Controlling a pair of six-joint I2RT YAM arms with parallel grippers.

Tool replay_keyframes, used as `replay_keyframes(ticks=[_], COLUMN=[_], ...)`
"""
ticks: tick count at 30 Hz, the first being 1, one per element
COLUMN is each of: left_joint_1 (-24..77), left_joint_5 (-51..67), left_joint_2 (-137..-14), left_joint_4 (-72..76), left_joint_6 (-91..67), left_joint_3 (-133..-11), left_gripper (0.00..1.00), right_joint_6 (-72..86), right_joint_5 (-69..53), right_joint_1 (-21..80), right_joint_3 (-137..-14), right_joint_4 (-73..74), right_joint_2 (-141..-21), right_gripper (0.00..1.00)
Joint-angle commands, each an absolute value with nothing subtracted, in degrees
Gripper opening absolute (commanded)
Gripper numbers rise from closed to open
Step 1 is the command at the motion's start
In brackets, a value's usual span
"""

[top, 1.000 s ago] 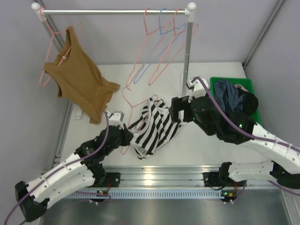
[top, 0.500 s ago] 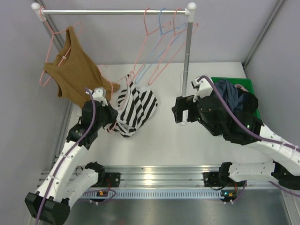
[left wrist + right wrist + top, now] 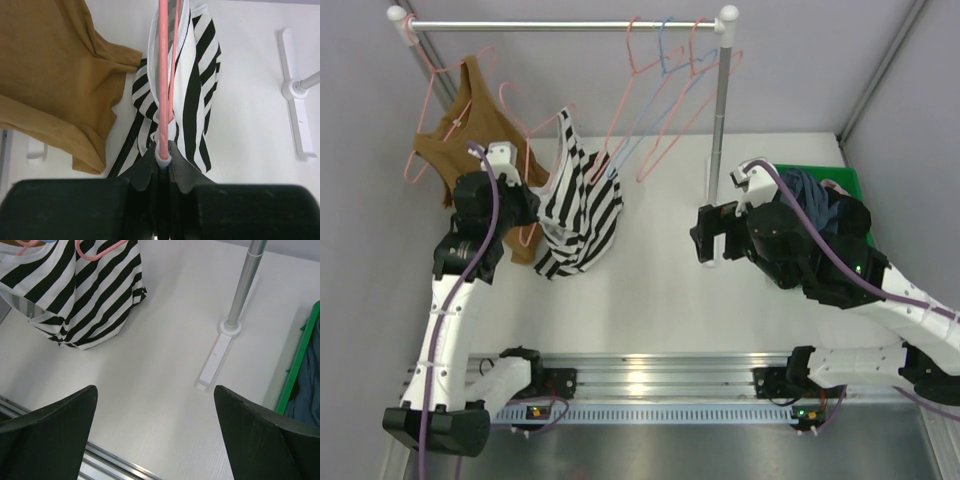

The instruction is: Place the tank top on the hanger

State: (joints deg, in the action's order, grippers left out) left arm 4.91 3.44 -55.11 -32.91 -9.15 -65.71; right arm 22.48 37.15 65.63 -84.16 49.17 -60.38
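Note:
The black-and-white striped tank top [image 3: 582, 208] hangs on a pink wire hanger [image 3: 542, 131], lifted clear of the table at left centre. My left gripper [image 3: 525, 200] is shut on the hanger's wire; in the left wrist view the pink wire [image 3: 163, 75] runs up from between my closed fingers with the striped top [image 3: 192, 85] draped around it. My right gripper [image 3: 708, 235] is open and empty over the table's middle right; its view shows the striped top [image 3: 75, 295] at upper left.
A brown tank top [image 3: 480, 160] hangs on a pink hanger from the rail [image 3: 560, 25] at back left. Two pink hangers [image 3: 640, 110] and a light blue one [image 3: 665, 100] hang by the right post [image 3: 720, 110]. A green bin [image 3: 855, 190] with dark garments sits right.
My left arm has raised the hanger and striped top off the table and carried them back and left towards the brown top. My right gripper is still open and stays at the middle right.

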Motion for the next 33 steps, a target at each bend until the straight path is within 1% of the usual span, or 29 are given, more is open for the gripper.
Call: replay_keyframes(ticks=[1, 11, 23, 33], left_joint_1=[3.9, 2.2, 0.4, -6.8], left_joint_5=[5.7, 5.4, 4.1, 11.2], left_joint_2=[-56.6, -59.8, -70.3, -80.7], left_joint_4=[-31.7, -33.6, -40.3, -44.6], left_joint_6=[-5.6, -4.5, -2.7, -2.7], left_joint_3=[-73.0, -83.9, -102.2, -114.3], left_gripper=[0.0, 0.0, 0.0, 0.0], right_joint_6=[21.3, 19.3, 17.1, 16.6], right_joint_5=[36.9, 35.9, 35.2, 34.4], right_joint_1=[66.5, 66.5, 66.5, 66.4], right_joint_3=[-87.2, -88.3, -88.8, -89.3], right_joint_4=[49.6, 50.0, 49.0, 48.5], right_joint_2=[-59.9, -60.6, -60.7, -61.6], right_gripper=[1.0, 1.0, 1.0, 1.0])
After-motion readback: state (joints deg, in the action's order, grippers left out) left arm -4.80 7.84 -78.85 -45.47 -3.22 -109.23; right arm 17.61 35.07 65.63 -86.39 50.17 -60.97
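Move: The left hand already holds the pink hanger carrying the striped tank top; its aim is a free stretch of rail, about 16 cm ahead, 9 cm left and 24 cm above. The brown tank top hangs some 13 cm ahead and 13 cm left, about level in height, and the empty hangers are about 15 cm ahead, 20 cm right and 15 cm up. From the right hand that stretch of rail lies roughly 27 cm ahead, 39 cm left and 18 cm up. Keeping its pinch on the pink hanger, the left hand lifts the hanger and the striped tank top first almost straight up, then bends forward and to the left as the rise flattens out, towards the rail between the brown tank top and the empty hangers. In all it climbs about 14 cm, reaches some 7 cm forward and shifts 5 cm left, while the wrist tips up roughly 10 degrees so the hook is carried up to the rail. ##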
